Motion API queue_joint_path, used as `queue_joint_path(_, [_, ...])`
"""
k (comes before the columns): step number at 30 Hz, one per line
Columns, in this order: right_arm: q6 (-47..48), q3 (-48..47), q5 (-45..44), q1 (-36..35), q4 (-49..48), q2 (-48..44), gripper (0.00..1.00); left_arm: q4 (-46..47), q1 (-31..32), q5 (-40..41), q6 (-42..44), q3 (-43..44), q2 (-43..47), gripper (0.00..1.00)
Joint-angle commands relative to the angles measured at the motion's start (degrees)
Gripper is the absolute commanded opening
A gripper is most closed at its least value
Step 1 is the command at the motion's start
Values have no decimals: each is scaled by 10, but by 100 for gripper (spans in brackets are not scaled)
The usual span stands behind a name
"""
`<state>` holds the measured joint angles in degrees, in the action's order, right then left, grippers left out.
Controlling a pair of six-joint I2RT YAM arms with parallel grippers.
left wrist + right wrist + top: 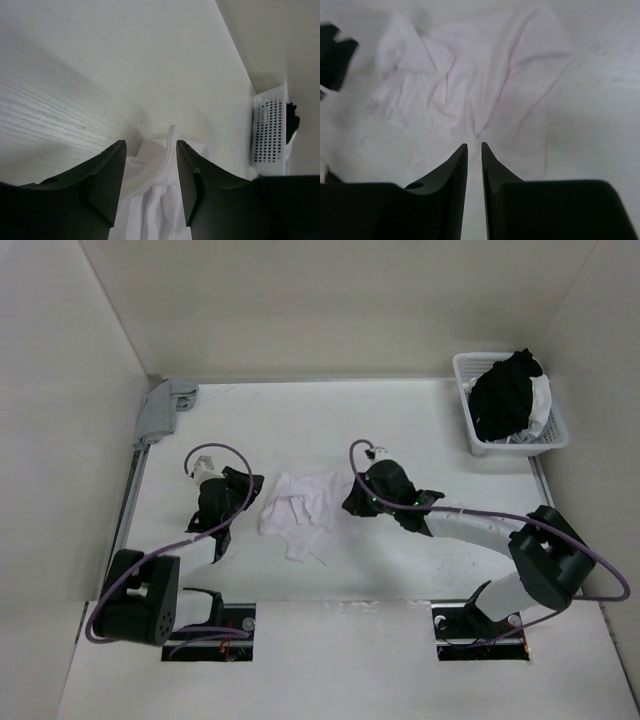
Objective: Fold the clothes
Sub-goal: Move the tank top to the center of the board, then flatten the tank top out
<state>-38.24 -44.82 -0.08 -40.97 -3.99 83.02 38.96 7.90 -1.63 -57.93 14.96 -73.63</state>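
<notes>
The clothes [300, 510], one thin white garment, lie crumpled mid-table between both arms. My left gripper [248, 490] is at its left edge. In the left wrist view the left gripper [150, 142] is open, with a raised fold of the clothes [150, 210] lying between its jaws. My right gripper [352, 502] is at the garment's right edge. Seen from the right wrist, the right gripper [474, 145] has only a slim gap between its jaws, and the wrinkled clothes [470, 85] spread out just beyond the tips. Nothing shows pinched there.
A white slotted basket [470, 430] holding a black garment bundle [505, 390] stands at the back right, and the basket [270, 130] also shows in the left wrist view. A small grey cloth [165, 405] lies in the back left corner. White walls enclose the table.
</notes>
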Motion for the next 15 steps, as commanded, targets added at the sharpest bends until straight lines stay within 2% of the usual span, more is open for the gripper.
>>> queue_joint_path(1, [14,0,-35,-62,37,28,26,-125,100,72,123,63,101,33])
queue_joint_path(2, [18,-3,-27,-79,44,35,32,-180,129,108,160,83,119,33])
queue_joint_path(5, [25,-6,-46,-106,68,47,38,-282,178,178,214,115,136,38])
queue_joint_path(6, [21,9,-88,-124,73,36,39,-323,216,176,226,125,149,39])
queue_joint_path(8, [19,17,-91,-136,72,23,40,-336,241,162,228,127,164,38])
queue_joint_path(10, [25,19,-61,-161,71,14,42,-365,284,155,220,124,189,32])
queue_joint_path(14, [18,18,-55,-199,72,40,50,-400,301,135,189,98,204,20])
queue_joint_path(15, [16,18,-55,-209,68,46,51,-406,305,127,182,90,213,20])
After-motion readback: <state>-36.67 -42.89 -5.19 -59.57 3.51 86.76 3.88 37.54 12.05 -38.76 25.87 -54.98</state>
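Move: The tank top's middle lies about 9 cm right of the left hand, 6 cm nearer the bases and 8 cm below. From the right hand it lies level in reach, some 10 cm left and 10 cm below; the tank top's near edge is about 10 cm back and 9 cm left. The grey cloth lies some 16 cm ahead and 22 cm left of the left hand. Right hand opens, moving back and down about 12 cm towards the tank top's near edge; left swings right and back. ##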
